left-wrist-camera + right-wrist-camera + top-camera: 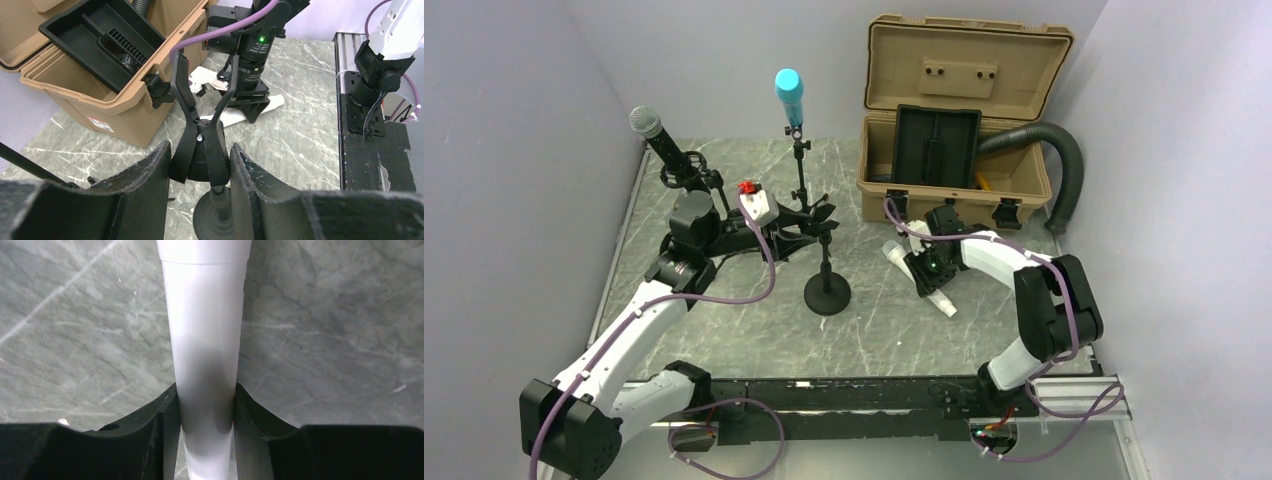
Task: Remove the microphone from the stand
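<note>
A white microphone (945, 303) lies low over the table right of centre, apart from the stand. My right gripper (921, 272) is shut on its body; the right wrist view shows the white barrel (205, 340) pinched between the fingers of my right gripper (205, 395). The black stand with a round base (827, 295) stands mid-table, and its spring clip (809, 222) holds nothing. My left gripper (200, 150) is shut on the clip's handles (197, 125), with the clip's prongs spread. The white microphone shows beyond it (272, 102).
A tan case (954, 150) stands open at the back right with a black tray inside and a grey hose (1064, 160) beside it. A grey-headed black microphone (656, 135) and a cyan one (789, 95) stand on other stands at the back left.
</note>
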Robot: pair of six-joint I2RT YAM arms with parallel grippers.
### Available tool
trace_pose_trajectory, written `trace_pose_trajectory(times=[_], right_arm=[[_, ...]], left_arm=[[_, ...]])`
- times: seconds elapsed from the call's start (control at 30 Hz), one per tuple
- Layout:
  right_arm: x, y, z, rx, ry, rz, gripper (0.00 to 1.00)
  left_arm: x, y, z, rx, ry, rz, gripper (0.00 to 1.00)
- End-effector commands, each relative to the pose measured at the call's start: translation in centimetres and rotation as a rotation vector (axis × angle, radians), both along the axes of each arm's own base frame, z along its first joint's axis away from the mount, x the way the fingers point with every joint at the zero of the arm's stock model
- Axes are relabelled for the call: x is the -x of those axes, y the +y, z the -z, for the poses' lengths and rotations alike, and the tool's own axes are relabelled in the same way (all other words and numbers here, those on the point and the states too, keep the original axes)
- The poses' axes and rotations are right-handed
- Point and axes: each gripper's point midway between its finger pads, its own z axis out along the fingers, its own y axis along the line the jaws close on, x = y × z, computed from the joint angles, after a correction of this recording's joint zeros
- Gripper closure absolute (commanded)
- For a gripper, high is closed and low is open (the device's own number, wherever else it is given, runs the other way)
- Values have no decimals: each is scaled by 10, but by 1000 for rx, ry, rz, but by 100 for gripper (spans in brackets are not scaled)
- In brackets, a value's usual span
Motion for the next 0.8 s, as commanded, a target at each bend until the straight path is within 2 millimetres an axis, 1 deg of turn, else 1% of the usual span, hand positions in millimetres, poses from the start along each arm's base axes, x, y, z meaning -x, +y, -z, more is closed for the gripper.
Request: trace_pose_trajectory(times=[0.0,0.23,0.37,0.57,0.73,0.77], right_arm=[[-12,15,-5,-5,1,48,69],[-6,23,2,15,40,17,63],[-5,23,4,16,52,13,51],[-4,25,2,3,55,-1,43],[-2,32,-14,-43,40,-32,26],[-2,33,-19,-51,28,-38,21]], left_arm=[[-13,6,-4,-32,-77,-48,100],[-12,7,-4,-38,-89,-50,100],[-13,8,-3,-42,-94,-54,100],[-12,8,-2,-46,-97,-55,100],[-12,9,-1,-53,-102,-57,100],[-12,9,0,-55,-102,-58,100]])
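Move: The white microphone already lies on the table between the right fingers, its middle about 2 cm left and 1 cm ahead of that hand, at the same height. The round foot of the emptied microphone stand is some 24 cm to this hand's left and 2 cm back; the open case's middle is about 25 cm ahead, 6 cm right and 6 cm higher. From the left hand, the microphone lies about 23 cm right, 3 cm ahead and 28 cm below. Still gripping the white microphone by its handle, fingers pointing down, the right hand slides it a last 2 cm or so left along the table towards the stand, slowing until it all but stops. Then the fingers spread from under half open to nearly three quarters and let go of the handle on both sides, the hand staying low over it with barely any rise. ##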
